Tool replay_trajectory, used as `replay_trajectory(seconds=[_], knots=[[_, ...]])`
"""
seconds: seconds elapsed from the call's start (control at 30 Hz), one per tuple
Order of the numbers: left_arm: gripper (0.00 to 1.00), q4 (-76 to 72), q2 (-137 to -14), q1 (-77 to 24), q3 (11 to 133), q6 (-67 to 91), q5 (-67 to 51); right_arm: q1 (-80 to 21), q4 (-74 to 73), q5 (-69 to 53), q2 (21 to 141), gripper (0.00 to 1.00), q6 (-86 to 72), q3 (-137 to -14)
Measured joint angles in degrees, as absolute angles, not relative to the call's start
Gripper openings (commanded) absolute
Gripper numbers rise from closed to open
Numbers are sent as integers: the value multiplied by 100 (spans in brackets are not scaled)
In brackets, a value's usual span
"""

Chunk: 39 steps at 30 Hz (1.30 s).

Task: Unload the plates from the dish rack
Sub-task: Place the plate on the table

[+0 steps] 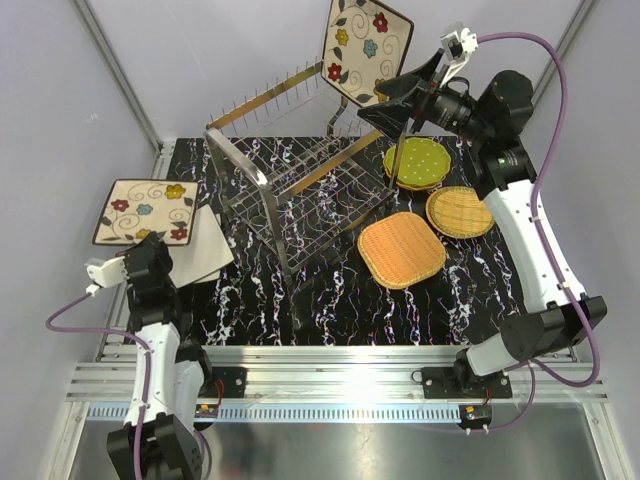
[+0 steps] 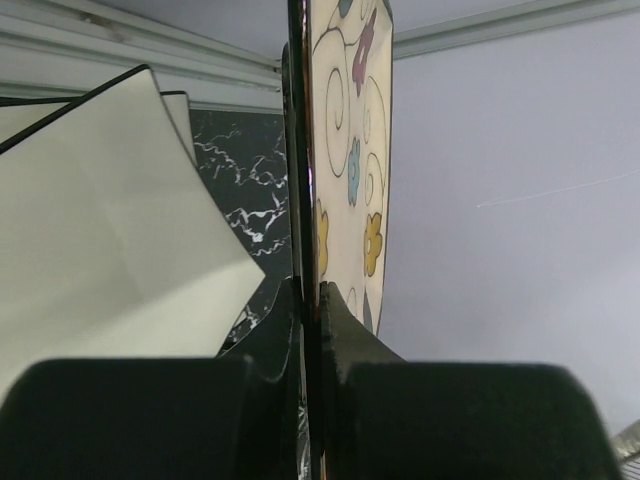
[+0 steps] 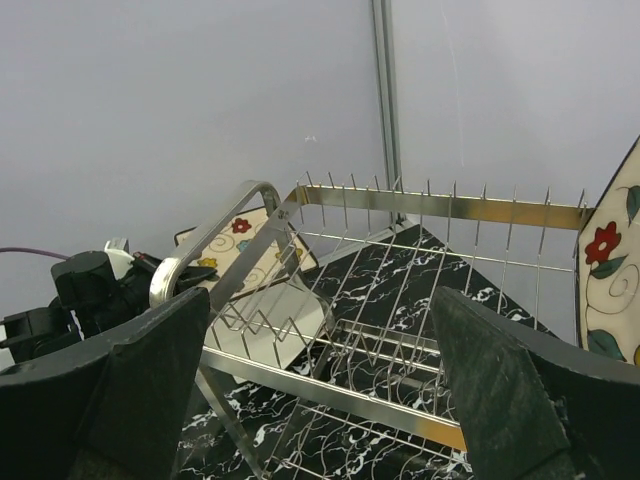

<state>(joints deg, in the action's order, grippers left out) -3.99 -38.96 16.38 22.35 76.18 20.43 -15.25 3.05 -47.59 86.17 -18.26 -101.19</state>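
Observation:
The chrome dish rack (image 1: 300, 190) stands mid-table. One flower-patterned plate (image 1: 365, 50) stands upright at its far right end; in the right wrist view this plate (image 3: 610, 280) lies outside the right finger. My right gripper (image 1: 375, 103) hangs open just beside it, with the rack (image 3: 330, 390) showing between its fingers (image 3: 150, 370). My left gripper (image 1: 150, 255) is shut on the edge of a second flower-patterned plate (image 1: 145, 210), seen edge-on in the left wrist view (image 2: 350, 180). That plate is held over a cream square plate (image 1: 205, 250) at the table's left.
A green dotted plate (image 1: 418, 162) and two woven wicker plates (image 1: 401, 249) (image 1: 459, 211) lie on the black marbled table (image 1: 330, 300) right of the rack. A wall post (image 3: 385, 100) rises behind the rack. The cream plate (image 2: 100, 240) fills the left of the left wrist view.

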Motion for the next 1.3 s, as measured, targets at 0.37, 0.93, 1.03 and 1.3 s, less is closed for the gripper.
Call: replay_trajectory(seconds=[0.37,0.93,1.03,1.3], knots=[[0,-749,-4150,1638,1645,7625,2034,-1409,139,-4772,8512,100,-1774,-9963],[0,-1046,-4303,1638,991,7651,1984,-1409,16,-4775,8436,100,-1778,-9789],[0,-1057,-4324,1638,965,7658,1975,-1409,14,-4775,8436,100,-1778,-9778],[0,-1175,-4364,1643,784,7758,1955,-1409,10,-4775,8416,100,-1778,-9732]])
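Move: The flowered plate already in the left gripper goes to the pile of white plates, whose middle lies some 18 cm below the left hand, about 6 cm ahead and 2 cm to its right. The dish rack's middle is roughly 37 cm to the hand's right and 18 cm ahead, near its height; the rack's near leg is about 30 cm right and 4 cm back. From the right hand the pile is some 52 cm left, level fore and aft, 50 cm below. Lower the left gripper about 11 cm towards the white plates, keeping the flowered plate pinched by its near edge; ease it back a couple of centimetres as it sinks and tip the fingers down some 10 degrees. Slow after the first 10 cm and don't release. Let the open right gripper sink a little, about 2 cm, beside the rack. ##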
